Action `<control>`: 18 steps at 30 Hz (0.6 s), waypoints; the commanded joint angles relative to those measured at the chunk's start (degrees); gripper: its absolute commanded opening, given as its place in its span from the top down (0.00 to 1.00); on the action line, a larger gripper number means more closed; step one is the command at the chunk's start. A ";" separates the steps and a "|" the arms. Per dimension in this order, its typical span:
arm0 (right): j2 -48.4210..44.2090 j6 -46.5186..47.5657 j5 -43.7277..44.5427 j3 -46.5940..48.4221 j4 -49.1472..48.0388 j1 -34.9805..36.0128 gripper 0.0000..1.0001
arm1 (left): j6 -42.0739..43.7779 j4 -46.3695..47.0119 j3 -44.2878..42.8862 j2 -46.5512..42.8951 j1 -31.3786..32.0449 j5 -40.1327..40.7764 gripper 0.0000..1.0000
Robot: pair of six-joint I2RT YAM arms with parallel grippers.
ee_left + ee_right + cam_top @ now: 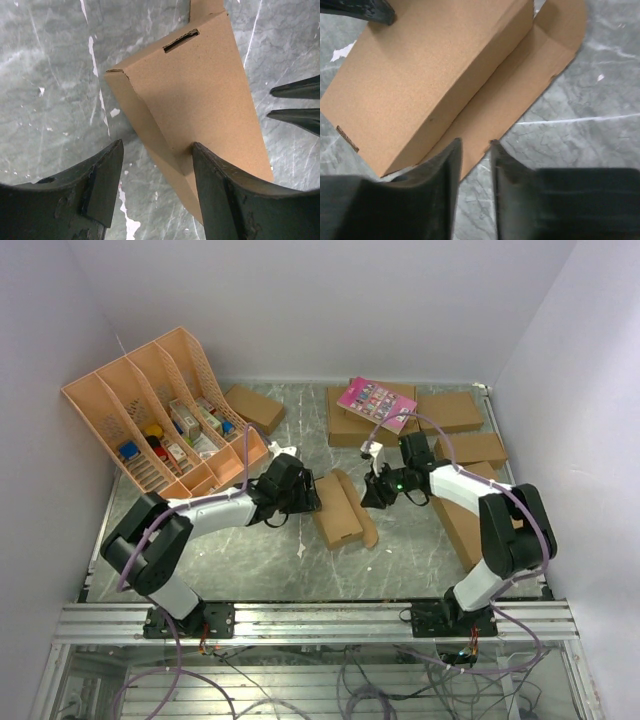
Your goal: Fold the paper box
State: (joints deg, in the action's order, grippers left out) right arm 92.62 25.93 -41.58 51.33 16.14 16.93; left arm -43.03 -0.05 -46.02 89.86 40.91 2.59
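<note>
The paper box (338,520) lies mid-table as a brown, partly folded oblong with a slot near one end (181,40). A rounded flap (540,65) lies flat along its right side. My left gripper (313,502) stands open at the box's left end. In the left wrist view the left gripper (157,145) straddles a box corner, its right finger (220,190) against the cardboard and its left finger (100,180) apart over the table. My right gripper (370,498) hangs over the flap's edge. In the right wrist view the right gripper (475,141) shows a narrow gap, with flap edge and table showing through it.
An orange file rack (160,420) with small items stands at the back left. A small brown box (255,407) lies beside it. Flat brown boxes (450,412) and one bearing a pink card (375,403) fill the back right. A large flat box (465,525) lies under the right arm.
</note>
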 commanded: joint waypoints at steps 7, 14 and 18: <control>3.65 1.36 4.66 1.22 1.04 9.23 0.92 | 9.62 -0.46 -5.64 5.33 -3.73 -3.58 0.33; 2.13 3.91 5.12 0.29 2.51 15.78 0.92 | 17.62 -0.17 -9.20 8.03 -5.60 -7.47 0.33; 0.93 5.84 4.20 -0.46 2.98 17.79 0.90 | 21.16 0.40 -11.44 10.11 -6.46 -11.56 0.33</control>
State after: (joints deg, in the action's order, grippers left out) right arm 95.92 29.08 -36.18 51.75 18.22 33.06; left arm -28.18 0.03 -54.96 97.62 35.33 -4.34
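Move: The paper box lies between the hands, its far end slanting to the left: its middle is about 6 cm left and 2 cm back of the right hand, some 3 cm lower. From the left hand, which stands over its left edge, that middle is roughly 5 cm right, 2 cm back and 3 cm below. The box's flap lies flat on the table along its right side, about 2 cm left and 1 cm back of the right hand and 5 cm below. A white scrap lies about 4 cm left and 11 cm back of the left hand, 5 cm below. The right hand shuts its partly open fingers and drops 2 to 3 cm over the flap to the height of the box's side, while sweeping left and back about 6 cm each way with a small counter-clockwise turn, bringing the closed tips against the right side near the box's near end and pushing that end left. Meanwhile the left hand, gap unchanged and one finger still on the box's top by the left edge, slides forward about 5 cm and turns some 10 degrees clockwise, drawing the far end along. ##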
